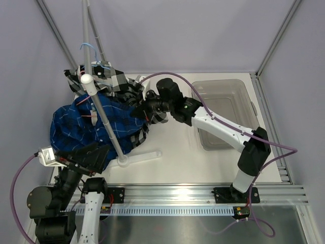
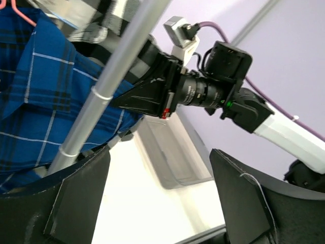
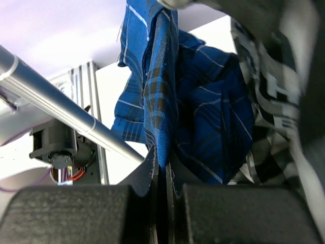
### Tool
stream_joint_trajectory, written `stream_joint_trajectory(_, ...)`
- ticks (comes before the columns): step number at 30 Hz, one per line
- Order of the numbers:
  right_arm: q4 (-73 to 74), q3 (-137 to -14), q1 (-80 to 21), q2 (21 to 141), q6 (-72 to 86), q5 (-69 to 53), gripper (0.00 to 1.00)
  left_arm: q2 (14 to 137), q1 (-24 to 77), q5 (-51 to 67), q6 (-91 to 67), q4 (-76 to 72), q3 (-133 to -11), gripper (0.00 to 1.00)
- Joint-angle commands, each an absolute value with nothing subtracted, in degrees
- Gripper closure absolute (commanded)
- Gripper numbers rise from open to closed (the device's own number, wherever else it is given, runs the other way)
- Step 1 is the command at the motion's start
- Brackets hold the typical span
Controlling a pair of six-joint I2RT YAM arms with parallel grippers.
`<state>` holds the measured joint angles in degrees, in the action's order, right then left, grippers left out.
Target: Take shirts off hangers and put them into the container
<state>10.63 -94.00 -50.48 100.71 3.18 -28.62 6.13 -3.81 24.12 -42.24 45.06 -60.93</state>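
Observation:
The royal-blue plaid shirt [image 1: 76,124] hangs bunched on the white rack pole [image 1: 104,119], with a bit of pink hanger [image 2: 20,12] at its collar. Behind it hangs the black, white and grey checked shirt [image 1: 119,84] under the light blue hanger [image 1: 90,47]. My right gripper [image 3: 162,170] is shut on a fold of the blue shirt [image 3: 203,117], pinched between its pads at the shirt's right side [image 1: 144,112]. My left gripper [image 2: 160,203] stands open and holds nothing, high beside the blue shirt [image 2: 30,91]. The see-through container [image 1: 223,112] sits at the right.
The rack's white foot [image 1: 139,156] lies on the table in front of the shirts. The slanted pole [image 2: 111,86] crosses just ahead of my left fingers. The right arm [image 1: 223,129] reaches across in front of the container. A metal rail [image 1: 203,193] runs along the near edge.

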Motion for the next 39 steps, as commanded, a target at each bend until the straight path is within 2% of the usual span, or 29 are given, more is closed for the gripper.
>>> stream_joint_trajectory(1,4.7,-89.7,-50.4,95.1,6.0,-23.3,1.00,8.2,-4.8,32.9,-45.9,40.6,-62.4,0.16)
stream_joint_trajectory(15,1.1,-68.7,-50.4,80.1,7.7,-22.2,1.00,12.0,-6.2,44.2,-56.4,25.5,-63.3,0.14)
stream_joint_trajectory(21,5.9,-69.3,-51.2,78.2,6.0,-28.4,1.00,13.9,-6.7,45.0,-57.8,22.5,-63.3,0.14)
stream_joint_trajectory(27,14.1,-77.8,-52.5,81.1,1.6,-31.5,1.00,14.3,-7.5,46.4,-60.4,18.3,-61.4,0.14)
stream_joint_trajectory(31,12.6,-76.1,-53.3,79.2,2.5,-26.7,1.00,15.5,-7.5,47.7,-60.6,15.9,-61.4,0.14)
stream_joint_trajectory(39,9.9,-68.1,-53.3,66.3,6.8,-13.4,1.00,19.9,-7.7,49.3,-63.3,10.6,-63.2,0.14)
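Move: The right hand already holds a pinch of the blue shirt; from it the container lies about 40 cm right, 8 farther out and 28 lower. The shirt's body hangs some 17 cm left, 2 nearer and 8 lower, the black-and-white shirt roughly 8 cm left, 10 farther out and level. From the left hand the blue shirt's body is about 14 cm ahead, 4 left and 15 lower. Still pinching the blue shirt, the right hand pulls right and back about 12 cm; the open left rises. ##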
